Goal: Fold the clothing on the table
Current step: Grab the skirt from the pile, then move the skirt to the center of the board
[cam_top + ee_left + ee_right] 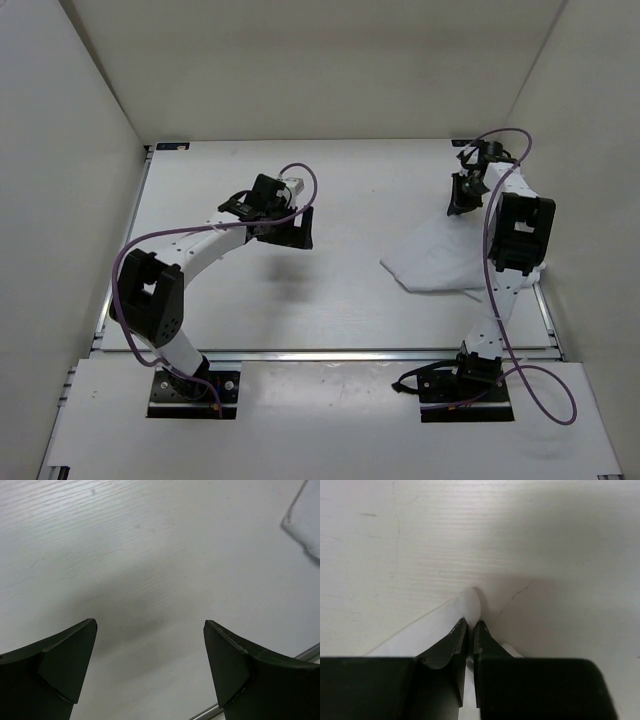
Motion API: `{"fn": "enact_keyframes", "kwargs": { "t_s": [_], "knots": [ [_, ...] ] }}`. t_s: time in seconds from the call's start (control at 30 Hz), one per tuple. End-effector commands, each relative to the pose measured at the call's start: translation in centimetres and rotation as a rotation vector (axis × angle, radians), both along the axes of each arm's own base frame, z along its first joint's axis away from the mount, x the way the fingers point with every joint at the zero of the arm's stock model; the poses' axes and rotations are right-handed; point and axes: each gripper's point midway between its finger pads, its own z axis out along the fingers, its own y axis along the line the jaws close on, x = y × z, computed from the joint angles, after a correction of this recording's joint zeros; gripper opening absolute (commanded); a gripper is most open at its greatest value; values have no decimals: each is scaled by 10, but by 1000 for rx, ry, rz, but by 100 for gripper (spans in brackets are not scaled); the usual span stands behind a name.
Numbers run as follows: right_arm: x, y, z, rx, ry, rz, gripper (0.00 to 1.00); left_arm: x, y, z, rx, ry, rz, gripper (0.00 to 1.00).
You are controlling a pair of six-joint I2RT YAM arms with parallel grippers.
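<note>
The clothing [440, 262], a thin plain white cloth, lies crumpled on the right side of the table [330, 310], partly under my right arm. My right gripper [461, 196] is at the cloth's far corner. In the right wrist view its jaws [470, 625] are pressed together with a peak of the white clothing [471, 602] pinched between them. My left gripper [294, 228] hovers over bare table left of centre, wide open with nothing between its fingers [75, 652]. A corner of the clothing [306, 520] shows at the upper right of the left wrist view.
White walls [70, 150] close in the table on the left, back and right. Silver rails [330, 354] run along the table's near edge and sides. A rail [220, 711] also shows at the bottom of the left wrist view.
</note>
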Motion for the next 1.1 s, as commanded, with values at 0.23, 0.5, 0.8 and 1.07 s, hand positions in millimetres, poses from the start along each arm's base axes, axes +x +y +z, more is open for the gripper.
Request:
{"fn": "enact_keyframes", "kwargs": {
  "t_s": [0.23,0.5,0.8,1.07],
  "knots": [
    [-39,133,59,17,-58,257,1,-42,-72,-10,-361,25,-68,98],
    [-65,199,65,136,-14,336,0,-86,-133,-27,-579,121,-119,99],
    [-33,291,172,414,-220,491,0,-94,-133,-17,-632,89,-64,99],
    [-39,314,385,538,-729,586,0,-26,-7,78,-568,-255,217,98]
  ]
}}
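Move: The right hand already pinches the skirt's far end, right at its fingertips. From this hand, the middle of the skirt's spread lies about 13 cm back and 3 cm left, some 2 cm lower, and the open middle of the table about 30 cm left and 2 cm back. The pinched end is roughly 16 cm ahead, 44 cm right and 8 cm below the left hand. Right hand swings the still-pinched skirt end 30 cm left, then also up; left swings right-back, then returns partway. ##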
